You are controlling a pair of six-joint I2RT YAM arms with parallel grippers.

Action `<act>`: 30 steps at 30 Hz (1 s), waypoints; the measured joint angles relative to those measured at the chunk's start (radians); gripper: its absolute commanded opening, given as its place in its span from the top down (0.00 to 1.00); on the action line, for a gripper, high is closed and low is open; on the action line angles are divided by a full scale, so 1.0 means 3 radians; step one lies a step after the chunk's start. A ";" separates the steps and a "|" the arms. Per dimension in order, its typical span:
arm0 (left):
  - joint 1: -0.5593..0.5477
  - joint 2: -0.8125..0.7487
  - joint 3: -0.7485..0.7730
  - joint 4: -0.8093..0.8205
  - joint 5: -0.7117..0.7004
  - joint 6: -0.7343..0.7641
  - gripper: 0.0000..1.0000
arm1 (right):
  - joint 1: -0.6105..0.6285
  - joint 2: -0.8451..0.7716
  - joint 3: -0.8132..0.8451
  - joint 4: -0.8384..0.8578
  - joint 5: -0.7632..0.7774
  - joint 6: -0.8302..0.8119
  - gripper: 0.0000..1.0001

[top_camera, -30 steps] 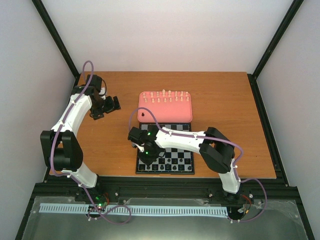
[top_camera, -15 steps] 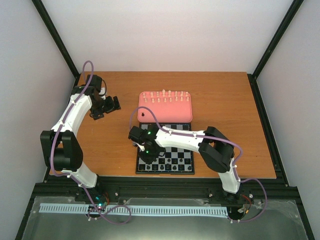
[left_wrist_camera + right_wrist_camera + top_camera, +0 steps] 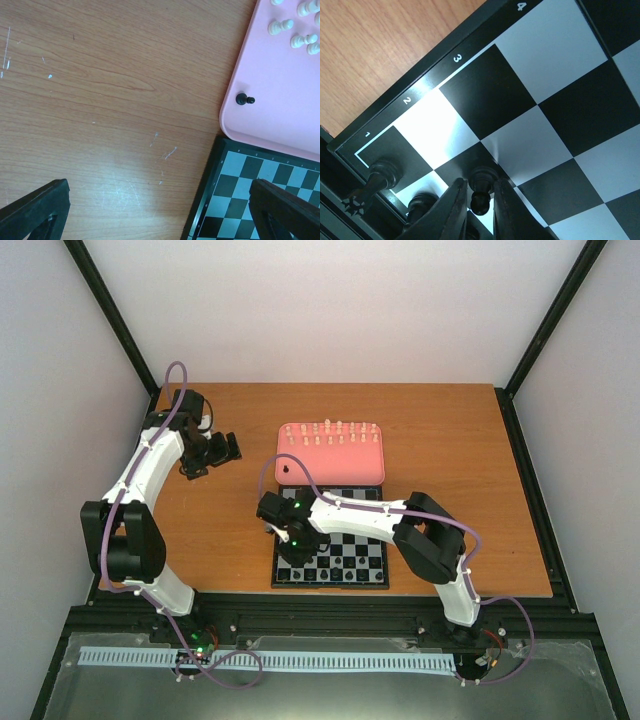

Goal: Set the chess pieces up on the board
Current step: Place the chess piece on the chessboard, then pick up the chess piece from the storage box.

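Note:
The board (image 3: 366, 551) lies at the table's near edge, with black chess pieces (image 3: 330, 573) along its front rows. In the right wrist view a black pawn (image 3: 481, 192) stands upright on a dark square near the board's corner. My right gripper (image 3: 479, 201) straddles it, and a thin gap shows between each finger (image 3: 454, 210) and the pawn, so the jaws are slightly open. A black rook (image 3: 380, 175) stands on the corner square. My left gripper (image 3: 160, 215) hangs open over bare wood left of the board (image 3: 235, 200), holding nothing.
The pink tray (image 3: 335, 470) behind the board carries cream-white pieces (image 3: 330, 432) in rows, and one black pawn (image 3: 244, 99) stands upright in the tray's near-left corner. The right arm (image 3: 360, 518) stretches across the board.
The right arm's elbow has drifted a little left while its gripper stayed over the board's near-left corner. The left arm has not moved.

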 measured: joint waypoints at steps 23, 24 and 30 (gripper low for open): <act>0.0000 0.0028 0.0022 -0.0001 0.0005 0.0000 0.00 | -0.0067 -0.0001 0.0462 -0.0202 0.0224 -0.0095 0.55; 0.0000 0.0028 0.0023 -0.0001 0.0006 0.0000 0.00 | -0.0109 -0.0001 0.0502 -0.0207 0.0224 -0.0095 0.53; 0.0000 0.0042 0.0052 -0.0005 0.0018 0.0000 0.00 | -0.0702 0.0088 0.0999 -0.0182 0.0097 -0.0107 0.52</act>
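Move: Some 23 cm ahead of the right hand and about 3 cm to its left, roughly level with it, the last black pawn stands in the near left corner of the pink tray. The nearest white pawn is about 8 cm beyond that one. Between the right fingers is the pawn just placed, with the rook about 3 cm back and 3 cm left. From the left hand, the tray's black pawn lies roughly 14 cm right, 2 cm ahead and 12 cm below. Leaving the placed pawn, the right hand first eases up, left and forward over the board, then swings quickly forward towards the black pawn in the tray, still climbing: about 12 cm forward and 8 cm up in all. Its already loosened fingers spread to about half open, while the wrist tilts and turns some 10 degrees clockwise. ##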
